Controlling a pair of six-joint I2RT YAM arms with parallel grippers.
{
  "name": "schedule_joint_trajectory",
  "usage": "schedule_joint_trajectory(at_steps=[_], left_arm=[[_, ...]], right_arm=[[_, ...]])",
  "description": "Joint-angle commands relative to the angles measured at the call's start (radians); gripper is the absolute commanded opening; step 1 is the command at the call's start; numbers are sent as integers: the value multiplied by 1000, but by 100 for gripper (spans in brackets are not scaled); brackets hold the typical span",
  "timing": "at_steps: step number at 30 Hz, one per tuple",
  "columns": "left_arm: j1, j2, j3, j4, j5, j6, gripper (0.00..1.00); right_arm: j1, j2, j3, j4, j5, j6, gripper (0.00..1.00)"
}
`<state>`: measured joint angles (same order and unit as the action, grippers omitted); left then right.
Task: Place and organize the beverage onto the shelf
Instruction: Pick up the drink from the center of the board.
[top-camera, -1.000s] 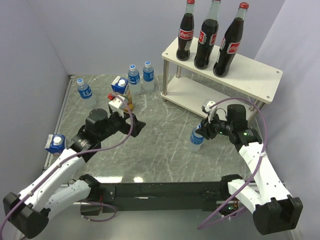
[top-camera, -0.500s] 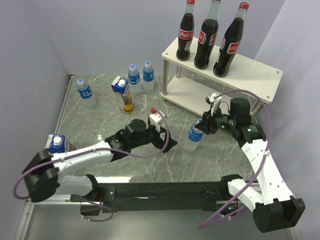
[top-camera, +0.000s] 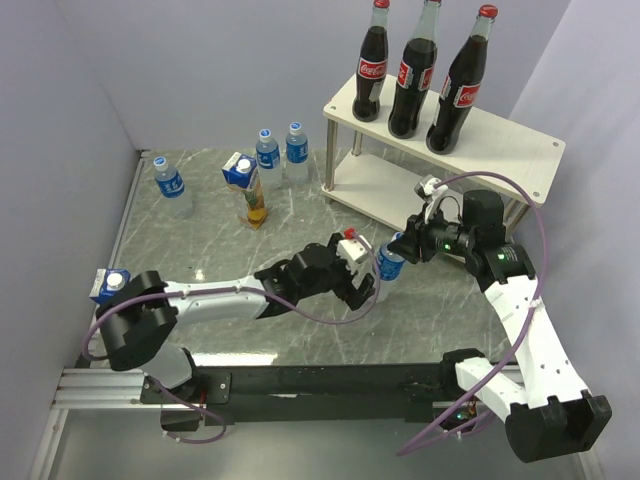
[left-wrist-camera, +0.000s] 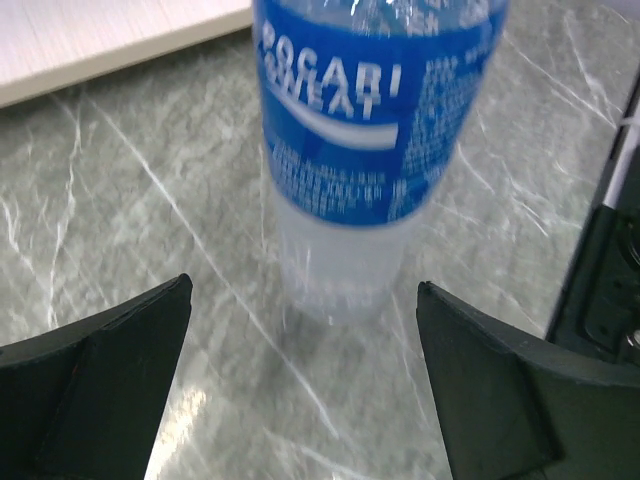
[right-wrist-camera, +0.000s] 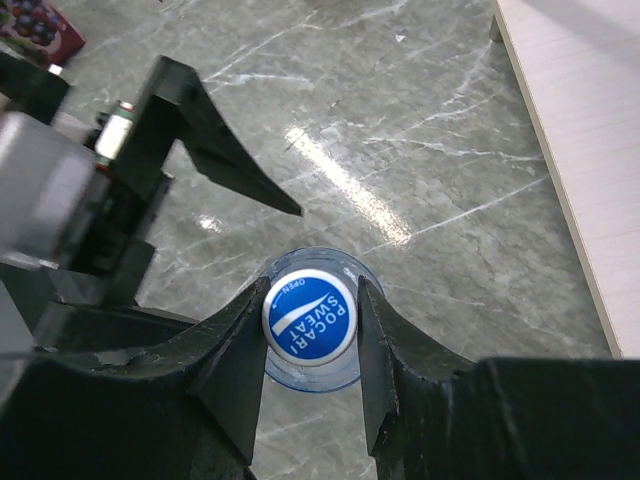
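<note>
My right gripper (top-camera: 400, 248) is shut on the blue cap of a small water bottle (top-camera: 389, 266), in front of the shelf (top-camera: 520, 150). In the right wrist view its fingers (right-wrist-camera: 235, 350) clamp the cap (right-wrist-camera: 310, 317) from both sides. My left gripper (top-camera: 362, 284) is open beside that bottle; in the left wrist view the bottle (left-wrist-camera: 370, 130) stands ahead of my wide jaws, untouched. Three cola bottles (top-camera: 412, 72) stand on the shelf's top board. Three more water bottles (top-camera: 168, 183) (top-camera: 267, 153) (top-camera: 296, 148) and two juice cartons (top-camera: 245, 185) (top-camera: 110, 285) are on the table at the left.
The shelf's lower board (top-camera: 385, 185) is bare and shows in the right wrist view (right-wrist-camera: 580, 150). Grey walls close the table at the left and back. My left arm (top-camera: 220, 295) stretches low across the table's middle.
My left arm has swung right from beside the juice carton to the held water bottle, jaws open throughout. My right gripper has carried the bottle a little up and toward the shelf.
</note>
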<state>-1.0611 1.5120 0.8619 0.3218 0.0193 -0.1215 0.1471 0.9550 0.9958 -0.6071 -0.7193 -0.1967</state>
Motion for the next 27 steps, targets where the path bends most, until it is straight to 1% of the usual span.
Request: schedule_joint_trajectory(at_steps=[1,6,10,14,17,21,22,24,25,27], left_arm=[[-7,42,77,95,-9,46,100],[-13,120,153,109,30,56,99],[-13,169,187,115,-12,59,99],[-14,198,215,115,-16,60,93],[-14,212,226,114,-16,65,87],[-13,235,273,67,-13,69,69],[-13,238,282,56,-9,71,58],[-13,249,305,33,1,74,45],[-13,251,310,28,1,74,35],[-13,258,318,26,-1,72,25]], right_arm=[[6,-9,79,82,-71,39,0],[8,-2,79,83,-80,31,0],[12,-1,87,79,-86,25,0],[20,-12,84,96,-77,19,0],[23,-15,70,110,-62,22,0],[26,-24,44,145,-52,23,0],[26,-25,41,147,-45,22,0],[26,-33,33,159,-23,20,0],[26,-33,33,164,-19,19,0],[26,-39,27,164,-19,17,0]])
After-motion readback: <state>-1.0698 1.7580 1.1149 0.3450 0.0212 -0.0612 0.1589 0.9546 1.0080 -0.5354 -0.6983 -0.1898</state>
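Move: The Pocari bottle already hangs off the table, its cap pinched by the right fingers. Its middle is some 7 cm to the left hand's right, about 3 cm ahead and roughly level, just beyond the open fingertips; from the right hand it is about 9 cm below, 2 cm left and 1 cm back. From the left hand, the middle of the lower shelf board is about 24 cm ahead, 13 cm right and 12 cm lower. The left hand, fingers wide open and pointing right and slightly down, slides about 6 cm to its right and 3 cm forward at nearly the same height, until the bottle's labelled body stands between its fingers, and over the second half of the reach it closes by about a third until the pads clamp the label from both sides, just below the right gripper. The right hand keeps its pinch on the cap and holds the bottle up for this, easing up about 1.5 cm and, towards the end, forward about 1 cm. ##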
